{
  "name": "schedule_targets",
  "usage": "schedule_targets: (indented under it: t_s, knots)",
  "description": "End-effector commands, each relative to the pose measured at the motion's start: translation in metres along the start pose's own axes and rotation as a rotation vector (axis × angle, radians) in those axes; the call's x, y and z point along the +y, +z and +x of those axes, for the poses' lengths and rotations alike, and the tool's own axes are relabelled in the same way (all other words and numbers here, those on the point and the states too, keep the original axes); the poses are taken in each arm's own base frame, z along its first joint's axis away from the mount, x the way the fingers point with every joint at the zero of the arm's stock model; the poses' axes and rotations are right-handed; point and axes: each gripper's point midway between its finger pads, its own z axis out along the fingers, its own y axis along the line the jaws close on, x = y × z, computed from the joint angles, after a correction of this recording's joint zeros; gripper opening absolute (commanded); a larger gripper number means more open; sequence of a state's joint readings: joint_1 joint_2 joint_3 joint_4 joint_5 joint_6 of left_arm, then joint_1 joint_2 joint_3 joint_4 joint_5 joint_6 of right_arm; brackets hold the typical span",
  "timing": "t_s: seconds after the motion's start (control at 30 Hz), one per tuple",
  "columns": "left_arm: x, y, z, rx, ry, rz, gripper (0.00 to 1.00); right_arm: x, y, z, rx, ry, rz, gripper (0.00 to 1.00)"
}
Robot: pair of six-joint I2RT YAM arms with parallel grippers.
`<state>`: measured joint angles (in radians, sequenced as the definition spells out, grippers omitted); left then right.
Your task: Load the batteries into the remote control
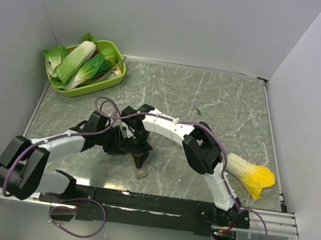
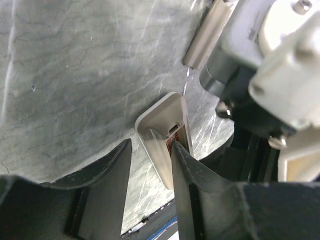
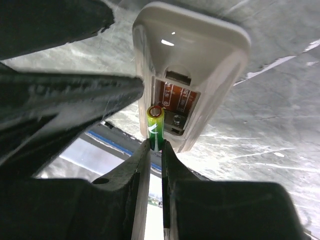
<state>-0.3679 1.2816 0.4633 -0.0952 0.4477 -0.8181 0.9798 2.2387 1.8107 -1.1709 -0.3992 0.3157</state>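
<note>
The remote control (image 3: 192,75) is seen from its grey back, with the battery bay open and a brown board showing inside. My right gripper (image 3: 155,146) is shut on a green battery (image 3: 156,125), whose ringed end is at the bay's left slot. The remote control (image 2: 162,127) lies on the table, just beyond the open fingertips of my left gripper (image 2: 150,150). It lies at the tip of the right finger (image 2: 182,165), with a gap to the left one. In the top view both grippers meet over the remote control (image 1: 141,171). A second battery (image 1: 199,110) lies on the table further back.
A green bowl (image 1: 107,82) of leafy vegetables sits at the back left. A white and yellow vegetable (image 1: 252,175) lies at the right beside the right arm. A slim beige strip (image 2: 207,35) lies on the marbled table (image 1: 235,107) near the wrists.
</note>
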Motion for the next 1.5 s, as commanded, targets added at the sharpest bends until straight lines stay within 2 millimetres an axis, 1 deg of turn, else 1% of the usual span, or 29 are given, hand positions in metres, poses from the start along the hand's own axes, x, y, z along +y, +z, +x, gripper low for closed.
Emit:
schedule_targets:
  t_s: [0.0,0.17,0.3,0.33,0.5,0.6,0.63,0.7,0.87,0.97,1.0,1.07,1.1,1.13,1.17,1.2,1.23,1.27,1.3,1.33,1.37,1.4,1.43,1.47]
  knots:
    - [-0.016,-0.007,-0.014,-0.058,0.065,0.040,0.43,0.003,-0.020,0.002,-0.060,0.026,0.030,0.02]
    - [-0.016,-0.011,-0.016,-0.079,0.072,0.032,0.45,0.002,-0.020,0.001,-0.059,0.037,0.026,0.03]
    - [-0.016,-0.013,-0.016,-0.085,0.073,0.031,0.45,0.003,-0.019,-0.002,-0.060,0.039,0.019,0.09]
    - [-0.017,-0.013,-0.017,-0.087,0.075,0.033,0.45,0.004,-0.020,-0.002,-0.060,0.037,0.018,0.13]
    - [-0.017,-0.014,-0.017,-0.090,0.080,0.036,0.46,0.008,-0.022,-0.006,-0.064,0.023,0.010,0.25]
    - [-0.018,-0.015,-0.017,-0.091,0.079,0.037,0.47,0.009,-0.024,-0.009,-0.074,0.021,0.006,0.36]
    - [-0.018,-0.015,-0.017,-0.092,0.079,0.038,0.47,0.011,-0.024,-0.009,-0.075,0.019,0.004,0.37]
    - [-0.018,-0.015,-0.017,-0.092,0.081,0.038,0.47,0.012,-0.026,-0.010,-0.080,0.016,-0.003,0.39]
    - [-0.018,-0.016,-0.017,-0.094,0.081,0.038,0.47,0.015,-0.026,-0.013,-0.092,0.015,-0.023,0.39]
    - [-0.018,-0.016,-0.018,-0.098,0.082,0.036,0.48,0.017,-0.030,-0.015,-0.115,0.005,-0.024,0.39]
    - [-0.019,-0.016,-0.018,-0.100,0.080,0.038,0.48,0.017,-0.033,-0.017,-0.129,-0.002,-0.022,0.39]
    - [-0.020,-0.017,-0.018,-0.102,0.076,0.042,0.49,0.022,-0.048,-0.021,-0.194,-0.039,-0.032,0.40]
    - [-0.021,-0.018,-0.018,-0.103,0.071,0.043,0.50,0.019,-0.054,-0.024,-0.229,-0.061,-0.015,0.41]
    - [-0.022,-0.020,-0.018,-0.111,0.070,0.047,0.51,0.020,-0.067,-0.022,-0.268,-0.081,-0.019,0.42]
    - [-0.022,-0.021,-0.019,-0.115,0.066,0.045,0.52,0.022,-0.074,-0.025,-0.307,-0.101,-0.028,0.44]
    - [-0.025,-0.024,-0.019,-0.122,0.057,0.054,0.53,0.017,-0.076,-0.023,-0.321,-0.123,-0.025,0.45]
    - [-0.024,-0.025,-0.019,-0.132,0.052,0.053,0.54,0.020,-0.092,-0.019,-0.370,-0.148,-0.045,0.46]
    - [-0.025,-0.026,-0.018,-0.135,0.031,0.051,0.56,0.019,-0.098,-0.019,-0.401,-0.171,-0.055,0.48]
    - [-0.027,-0.030,-0.018,-0.150,0.032,0.056,0.58,0.011,-0.095,-0.019,-0.417,-0.172,-0.076,0.49]
    - [-0.025,-0.032,-0.021,-0.177,0.027,0.033,0.59,0.013,-0.113,-0.015,-0.481,-0.195,-0.100,0.50]
    - [-0.024,-0.032,-0.014,-0.173,0.022,0.010,0.64,0.008,-0.117,-0.014,-0.512,-0.200,-0.113,0.54]
    - [-0.028,-0.036,-0.014,-0.199,0.027,0.005,0.66,-0.001,-0.109,-0.013,-0.534,-0.194,-0.130,0.56]
    - [-0.032,-0.038,-0.014,-0.213,0.032,-0.005,0.70,-0.008,-0.127,-0.010,-0.596,-0.183,-0.163,0.59]
    - [-0.035,-0.038,-0.008,-0.230,0.025,-0.028,0.78,-0.020,-0.116,0.000,-0.584,-0.152,-0.171,0.61]
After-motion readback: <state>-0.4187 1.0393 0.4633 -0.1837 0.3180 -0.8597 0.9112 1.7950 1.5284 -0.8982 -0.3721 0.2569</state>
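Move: The right hand already holds the small green battery at the open compartment, whose middle lies about 1 cm ahead of its fingertips, 1 cm to the left and 1 cm below. The lid lies on the table roughly 11 cm ahead and 2 cm to the right, and the spare battery about 23 cm ahead and 18 cm to the right. From the left hand, the compartment is some 3 cm back, 5 cm to the right and 2 cm below. The right fingers, still pinching the battery, edge it about half a centimetre forward over the compartment, then open and let go of it. After a short stay close above, they lift quickly some 8 cm and a little forward, opening further as the fingertips swing left and forward by some 20 degrees. The left hand also rises off, about 4 cm in two steps, its half-open fingers spreading. ##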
